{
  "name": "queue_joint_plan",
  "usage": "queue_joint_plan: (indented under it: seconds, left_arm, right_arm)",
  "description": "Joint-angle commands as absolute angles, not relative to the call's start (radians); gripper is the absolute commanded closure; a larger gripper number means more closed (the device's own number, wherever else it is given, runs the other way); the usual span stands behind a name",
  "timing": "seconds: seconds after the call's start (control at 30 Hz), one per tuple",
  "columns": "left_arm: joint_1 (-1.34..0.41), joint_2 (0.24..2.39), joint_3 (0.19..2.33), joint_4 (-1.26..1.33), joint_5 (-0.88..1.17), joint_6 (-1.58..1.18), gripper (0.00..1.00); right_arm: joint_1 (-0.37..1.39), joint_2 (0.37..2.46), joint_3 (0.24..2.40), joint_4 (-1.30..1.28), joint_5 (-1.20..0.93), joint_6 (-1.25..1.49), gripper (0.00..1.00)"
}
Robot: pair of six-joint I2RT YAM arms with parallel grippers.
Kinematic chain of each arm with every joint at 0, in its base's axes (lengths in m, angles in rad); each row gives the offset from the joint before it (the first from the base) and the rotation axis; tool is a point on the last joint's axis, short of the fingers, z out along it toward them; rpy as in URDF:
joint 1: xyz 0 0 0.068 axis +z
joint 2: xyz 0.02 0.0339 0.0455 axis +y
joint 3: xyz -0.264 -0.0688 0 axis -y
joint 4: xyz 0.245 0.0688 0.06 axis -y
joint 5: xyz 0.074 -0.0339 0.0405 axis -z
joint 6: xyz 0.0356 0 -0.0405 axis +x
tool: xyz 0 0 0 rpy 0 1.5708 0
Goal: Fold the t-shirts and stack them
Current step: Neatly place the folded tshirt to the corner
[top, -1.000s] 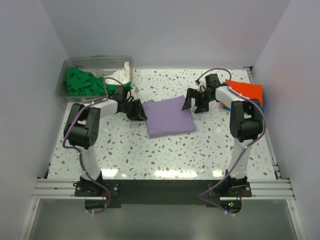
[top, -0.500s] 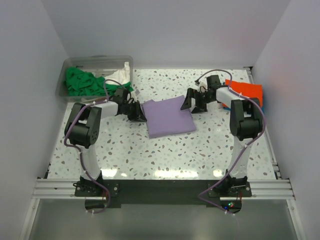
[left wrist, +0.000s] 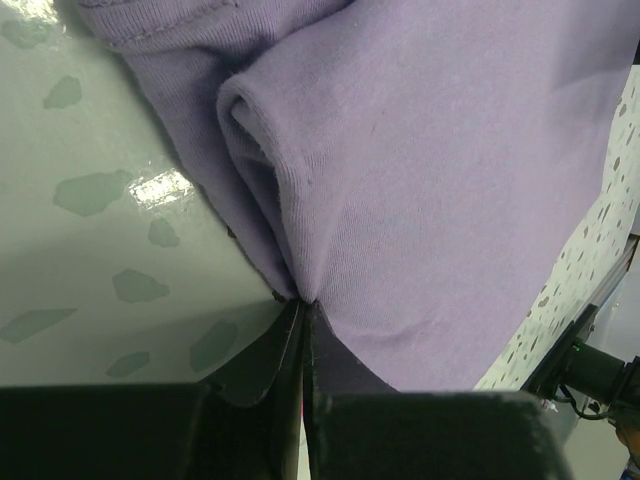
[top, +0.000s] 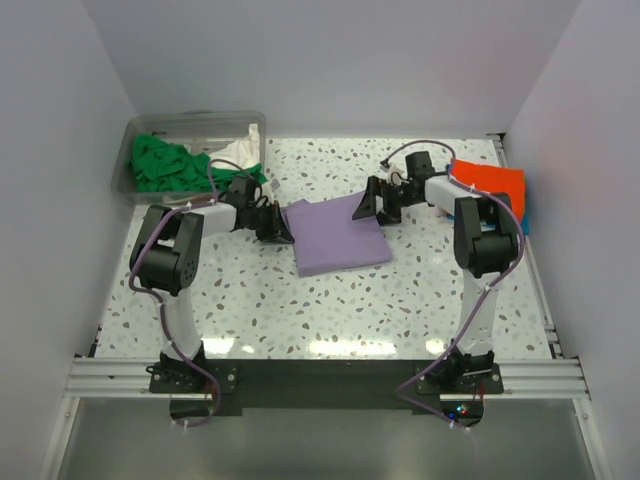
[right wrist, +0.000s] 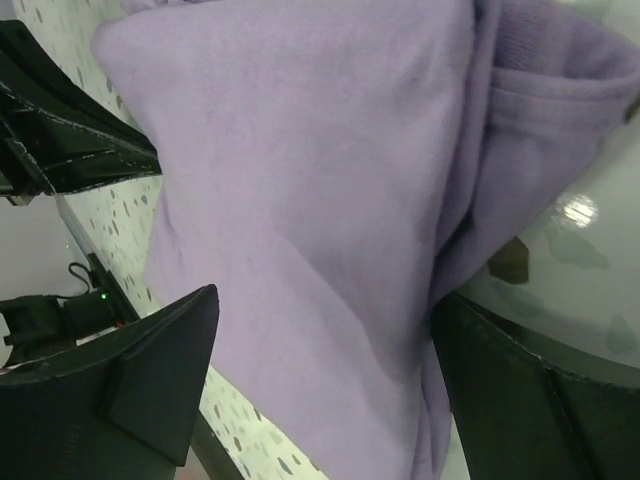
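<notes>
A folded lavender t-shirt (top: 338,235) lies mid-table. My left gripper (top: 280,228) is at its left edge, and in the left wrist view the jaws (left wrist: 302,305) are shut, pinching a fold of the lavender cloth (left wrist: 420,170). My right gripper (top: 372,205) is at the shirt's far right corner. In the right wrist view it (right wrist: 320,330) stands open, its fingers (right wrist: 150,370) wide apart on either side of the lavender cloth (right wrist: 300,180). Green t-shirts (top: 165,165) and a white one (top: 238,152) fill the tub. An orange t-shirt (top: 490,182) lies at the right over a blue one (top: 524,215).
A clear plastic tub (top: 135,135) stands at the back left corner. White walls enclose the speckled table (top: 330,300) on the left, back and right. The orange and blue stack sits against the right edge.
My left gripper has shut on the lavender shirt's left edge. My right gripper has moved slightly left over the shirt's far right corner.
</notes>
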State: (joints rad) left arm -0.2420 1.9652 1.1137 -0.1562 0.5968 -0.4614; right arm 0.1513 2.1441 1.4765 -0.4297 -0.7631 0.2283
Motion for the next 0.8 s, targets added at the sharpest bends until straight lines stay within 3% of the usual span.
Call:
queue_joint_plan:
  seconds: [0.0, 0.23, 0.4, 0.47, 0.57, 0.6, 0.77]
  left_arm:
    - [-0.238, 2.003, 1.085, -0.163, 0.563, -0.445, 0.95]
    - [-0.242, 2.005, 1.085, -0.156, 0.569, -0.445, 0.96]
    - [-0.248, 2.003, 1.089, -0.152, 0.574, -0.451, 0.95]
    - [-0.250, 1.999, 1.095, -0.153, 0.577, -0.457, 0.91]
    - [-0.250, 1.982, 1.100, -0.153, 0.581, -0.463, 0.77]
    - [-0.252, 1.973, 1.110, -0.161, 0.581, -0.463, 0.71]
    - [-0.250, 1.931, 1.150, -0.199, 0.575, -0.456, 0.59]
  right_arm:
    - [0.218, 2.264, 1.430, -0.482, -0.608, 0.199, 0.11]
    - [0.265, 2.278, 1.456, -0.486, -0.588, 0.209, 0.28]
    - [0.287, 2.269, 1.462, -0.486, -0.578, 0.218, 0.51]
    - [0.291, 2.264, 1.474, -0.503, -0.571, 0.222, 0.61]
    - [0.290, 2.249, 1.489, -0.532, -0.552, 0.222, 0.93]
    - [0.290, 2.235, 1.500, -0.543, -0.522, 0.218, 1.00]
    - [0.272, 2.192, 1.564, -0.659, -0.433, 0.158, 1.00]
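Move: The folded purple t-shirt's middle is about 6 cm to the left of my right hand, 4 cm nearer me and 2 cm below it; my spread right fingers stand at its right edge. From my left hand, still pinching the left edge, that middle is about 10 cm right and 1 cm ahead, near level. The stacked orange shirt sits some 23 cm right and 5 cm ahead of my right hand; the basket is roughly 20 cm left and 18 cm ahead of my left. I sweep my right hand about 4 cm left into the shirt's right edge, easing back slightly and sinking some 2 cm, and shut the wide-open fingers on the gathered cloth there. My left hand keeps its pinch in place until my right has nearly closed, then opens its fingers partway and begins to lift, about 1 cm. ##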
